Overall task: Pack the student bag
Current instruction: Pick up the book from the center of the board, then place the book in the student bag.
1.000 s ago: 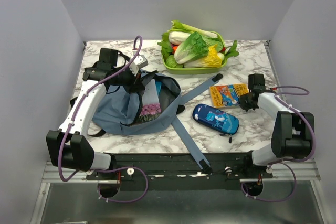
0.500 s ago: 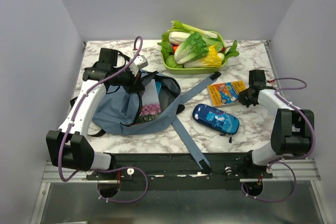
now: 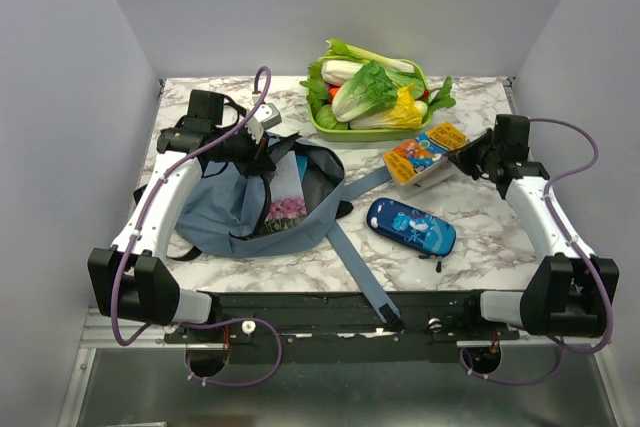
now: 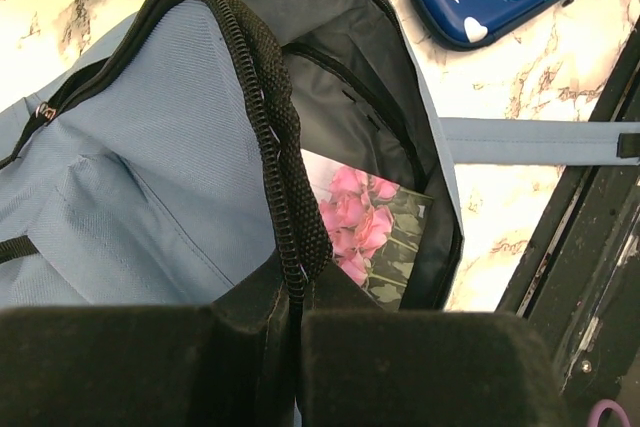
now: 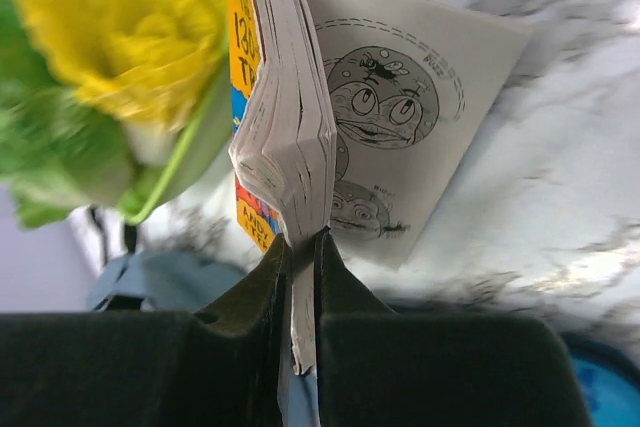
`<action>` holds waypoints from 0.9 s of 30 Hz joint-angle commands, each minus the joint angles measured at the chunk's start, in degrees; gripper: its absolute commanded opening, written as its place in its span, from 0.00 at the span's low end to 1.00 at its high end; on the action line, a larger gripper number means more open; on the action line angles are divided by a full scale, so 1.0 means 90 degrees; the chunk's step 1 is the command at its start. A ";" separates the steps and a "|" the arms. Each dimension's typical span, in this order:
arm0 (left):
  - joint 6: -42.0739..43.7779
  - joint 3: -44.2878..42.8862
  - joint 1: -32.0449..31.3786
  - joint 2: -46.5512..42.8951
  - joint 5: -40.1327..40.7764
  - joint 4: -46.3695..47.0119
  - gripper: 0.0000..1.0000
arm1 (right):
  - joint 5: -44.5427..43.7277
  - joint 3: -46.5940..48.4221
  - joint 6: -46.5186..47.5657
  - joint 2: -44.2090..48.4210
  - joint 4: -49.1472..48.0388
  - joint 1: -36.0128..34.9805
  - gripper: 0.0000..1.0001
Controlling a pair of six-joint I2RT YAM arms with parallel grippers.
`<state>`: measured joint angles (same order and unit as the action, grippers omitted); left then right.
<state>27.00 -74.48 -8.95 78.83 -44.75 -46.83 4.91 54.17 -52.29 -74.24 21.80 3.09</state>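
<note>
The grey-blue student bag (image 3: 225, 205) lies open at the left of the table, a rose-cover book (image 3: 285, 207) inside it. My left gripper (image 3: 262, 150) is shut on the bag's black zipper rim (image 4: 285, 197) and holds the mouth open; the rose book (image 4: 375, 232) shows below. My right gripper (image 3: 462, 160) is shut on a corner of the orange cartoon book (image 3: 420, 159), which hangs lifted off the table. In the right wrist view the book's pages (image 5: 290, 137) are pinched between the fingers and its back page fans out.
A green tray (image 3: 335, 128) of leafy vegetables stands at the back centre, close to the lifted book. A blue cartoon pencil case (image 3: 411, 226) lies right of the bag. One of the bag's long straps (image 3: 357, 267) runs toward the near edge, the other toward the back right.
My right gripper closed on the orange book, lifted it off the table and carried it back and left toward the tray. The left gripper and the bag stayed put.
</note>
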 commanded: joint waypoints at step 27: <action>-0.0686 -0.0328 0.0037 -0.0291 -0.0076 0.0320 0.07 | 0.1975 0.1783 -0.0762 -0.0342 -0.0088 -0.3341 0.01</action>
<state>22.96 -74.59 -8.95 78.76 -44.21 -45.06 25.87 67.29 -58.83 -72.16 23.22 -24.21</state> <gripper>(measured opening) 0.074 0.156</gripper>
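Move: The right hand already has the book up by its edge; the bag's mouth lies about 35 cm to its left, 3 cm back and 7 cm lower. The pencil case is some 10 cm left, 11 cm back and 12 cm below, the vegetable basket 17 cm left, 19 cm ahead and 7 cm below. From the left hand, still pinching the bag's rim, the mouth is roughly 9 cm right, 2 cm ahead and 13 cm lower. Still pinching the book, the right hand rises and swings some 22 cm left towards the bag, turning counter-clockwise. ##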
